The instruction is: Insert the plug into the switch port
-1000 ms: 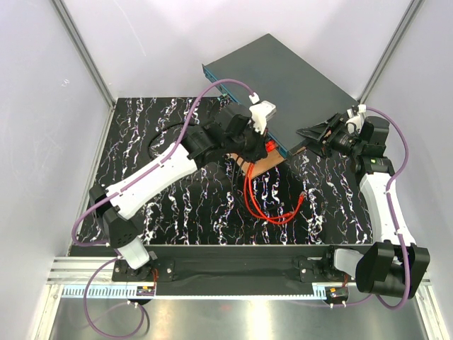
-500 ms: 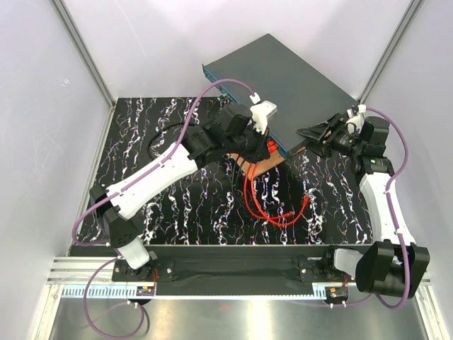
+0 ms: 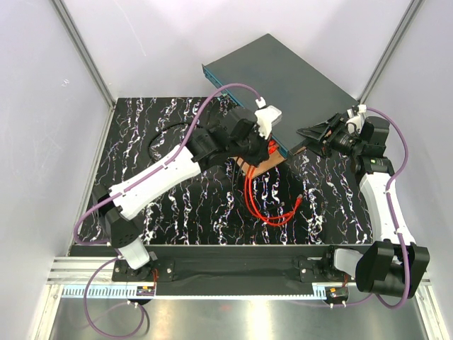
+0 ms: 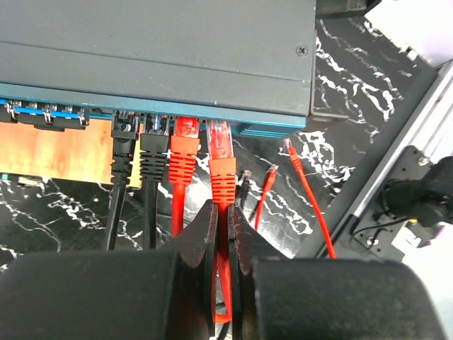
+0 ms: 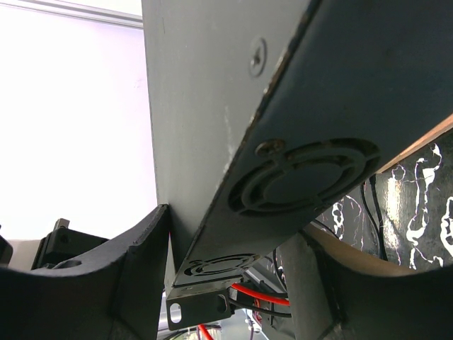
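Note:
The switch (image 3: 283, 78) is a flat dark-grey box with a teal front, lying askew at the back. In the left wrist view the plug (image 4: 219, 140), translucent red with a ribbed boot, points into a switch port (image 4: 218, 125) near the right end of the row. Its tip is under the front's edge; how deep it sits is hidden. My left gripper (image 4: 221, 210) is shut on the red cable just behind the boot. My right gripper (image 3: 306, 134) is closed on the switch's right end (image 5: 283, 177), one finger (image 5: 141, 255) on its top and the other beneath.
Another red plug (image 4: 185, 142) and two black ones (image 4: 124, 145) sit in ports left of mine. A brown wooden board (image 4: 56, 152) lies under the switch. Slack red cable (image 3: 272, 205) loops on the marbled mat, with loose ends (image 4: 291, 152) nearby.
My left arm has moved only slightly, keeping the plug at the port. The red slack has shifted. The right arm has not moved.

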Robot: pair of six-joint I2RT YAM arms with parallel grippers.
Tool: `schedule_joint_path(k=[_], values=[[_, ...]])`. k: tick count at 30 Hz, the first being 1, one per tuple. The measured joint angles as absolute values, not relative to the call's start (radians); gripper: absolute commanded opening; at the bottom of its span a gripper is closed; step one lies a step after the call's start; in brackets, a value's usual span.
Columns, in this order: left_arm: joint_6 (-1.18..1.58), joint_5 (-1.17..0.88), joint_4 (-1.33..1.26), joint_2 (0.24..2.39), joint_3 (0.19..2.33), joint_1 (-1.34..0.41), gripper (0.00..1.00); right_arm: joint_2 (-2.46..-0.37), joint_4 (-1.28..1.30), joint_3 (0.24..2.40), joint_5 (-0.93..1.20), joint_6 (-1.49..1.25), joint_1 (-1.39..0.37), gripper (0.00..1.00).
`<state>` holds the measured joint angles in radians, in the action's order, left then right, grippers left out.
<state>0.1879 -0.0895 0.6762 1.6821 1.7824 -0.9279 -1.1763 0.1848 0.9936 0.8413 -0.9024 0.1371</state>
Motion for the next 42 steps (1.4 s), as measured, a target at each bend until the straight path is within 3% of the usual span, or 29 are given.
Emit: schedule_joint_path(k=[12, 34, 38, 39, 42], values=[[0.089, 0.008, 0.658, 1.692, 1.788, -0.962, 0.00, -1.179, 0.183, 0.992, 0.851, -0.903, 0.139, 0.00], [0.091, 0.010, 0.812, 1.789, 1.967, -0.962, 0.00, -1.174, 0.124, 0.964, 0.859, -0.925, 0.146, 0.00], [0.094, 0.003, 0.814, 1.789, 1.967, -0.961, 0.20, -1.175, 0.128, 0.966, 0.860, -0.922, 0.146, 0.00], [0.094, 0.000, 0.810, 1.789, 1.966, -0.960, 0.30, -1.177, 0.138, 0.973, 0.862, -0.918, 0.146, 0.01], [0.102, -0.035, 0.773, 1.767, 1.926, -0.951, 0.35, -1.192, 0.176, 0.997, 0.871, -0.900, 0.146, 0.02]])
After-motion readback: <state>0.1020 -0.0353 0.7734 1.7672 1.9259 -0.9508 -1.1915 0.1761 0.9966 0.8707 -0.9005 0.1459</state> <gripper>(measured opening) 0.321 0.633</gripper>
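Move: Ahead of the left hand, which already holds the red plug's boot with the plug nose at the opening, the switch port lies roughly 3 cm forward and 2 cm to its right, about level. A second red plug, already seated, is 4 cm forward and 1 cm right; the nearer black plug is 5 cm forward, straight ahead. The switch corner is 5 cm right, level with the hand. From the right hand the port is some 8 cm left and 2 cm back. Pushing forward about 1 cm, with a slight drift to the right, the left hand drives the held red plug into the switch port, its fingers tipping up and rolling some 5 to 10 degrees. It bears there, then opens its fingers and lets go of the boot, barely backing off. The right hand stays put, keeping its grip across the switch's end. ##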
